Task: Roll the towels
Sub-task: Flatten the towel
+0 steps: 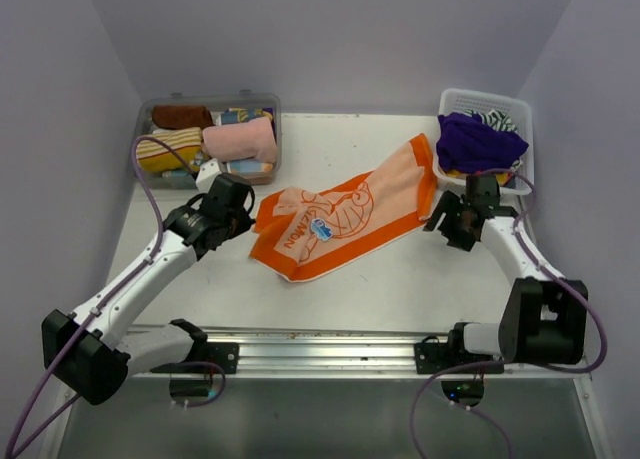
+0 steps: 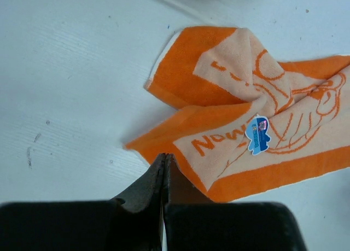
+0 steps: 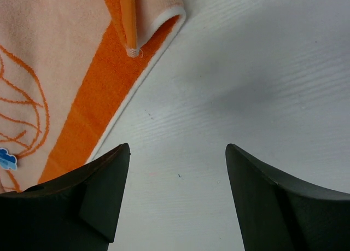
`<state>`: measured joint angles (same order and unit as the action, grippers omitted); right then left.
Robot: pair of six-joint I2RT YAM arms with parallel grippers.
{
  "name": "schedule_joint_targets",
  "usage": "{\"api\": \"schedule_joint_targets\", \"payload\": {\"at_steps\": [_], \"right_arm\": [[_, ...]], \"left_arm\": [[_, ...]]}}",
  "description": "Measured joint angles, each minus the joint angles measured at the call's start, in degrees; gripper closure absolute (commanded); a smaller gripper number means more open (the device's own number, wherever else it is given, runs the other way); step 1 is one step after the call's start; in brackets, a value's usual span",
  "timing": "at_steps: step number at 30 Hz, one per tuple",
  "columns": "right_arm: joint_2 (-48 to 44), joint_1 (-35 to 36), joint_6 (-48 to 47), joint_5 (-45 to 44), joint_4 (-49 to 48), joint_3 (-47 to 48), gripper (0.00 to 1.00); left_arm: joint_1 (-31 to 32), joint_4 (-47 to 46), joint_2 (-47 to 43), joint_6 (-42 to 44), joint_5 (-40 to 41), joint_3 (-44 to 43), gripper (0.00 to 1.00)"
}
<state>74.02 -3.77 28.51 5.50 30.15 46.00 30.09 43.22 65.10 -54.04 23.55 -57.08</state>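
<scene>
An orange-and-cream towel with a cartoon print and a blue tag lies crumpled and unrolled across the middle of the table. My left gripper is at its left end. In the left wrist view the jaws are pressed together at the towel's orange border, with nothing visible between them. My right gripper hovers just off the towel's right end. The right wrist view shows it open over bare table, with the towel's edge to its left.
A clear bin at the back left holds rolled towels, among them a pink one and a striped yellow one. A white basket at the back right holds a loose purple towel. A metal rail runs along the near edge.
</scene>
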Motion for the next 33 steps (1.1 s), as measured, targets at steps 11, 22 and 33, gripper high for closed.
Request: {"api": "schedule_joint_targets", "payload": {"at_steps": [11, 22, 33], "right_arm": [[20.20, 9.70, -1.09, -9.11, -2.62, 15.54, 0.49], [28.06, 9.44, -1.25, -10.88, -2.82, 21.42, 0.95], [21.24, 9.44, 0.00, -10.16, -4.00, 15.78, 1.00]], "left_arm": [[-1.20, -0.85, 1.33, 0.11, -3.54, 0.68, 1.00], [-1.20, -1.55, 2.64, 0.66, -5.88, 5.22, 0.45], [-1.22, -4.90, 8.61, -1.53, -8.39, 12.22, 0.38]]}}
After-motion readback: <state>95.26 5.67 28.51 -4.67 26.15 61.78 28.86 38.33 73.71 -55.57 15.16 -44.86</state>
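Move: For the right hand, the tip of the orange flap folded over the towel's right end lies about 10 cm ahead, 3 cm left and 4 cm below; the white basket stands roughly 23 cm ahead and 9 cm right. The left hand has the towel's left corner almost straight below, some 14 cm down and 1 cm left, with the front corner about 7 cm back and 8 cm right and the blue label 4 cm ahead and 17 cm right, both about as low. The right hand reaches about 10 cm forward, drifting a little left and sinking 3 cm, narrows its open fingers on the way, shuts them on the flap's tip and, with it pinched, draws back some 2 cm and slightly up. Meanwhile the left hand first hovers, then opens its shut fingers wide and sinks about 11 cm towards the towel's left corner, easing back 4 cm as its fingers tip some 15 degrees steeper, without touching the towel yet. ##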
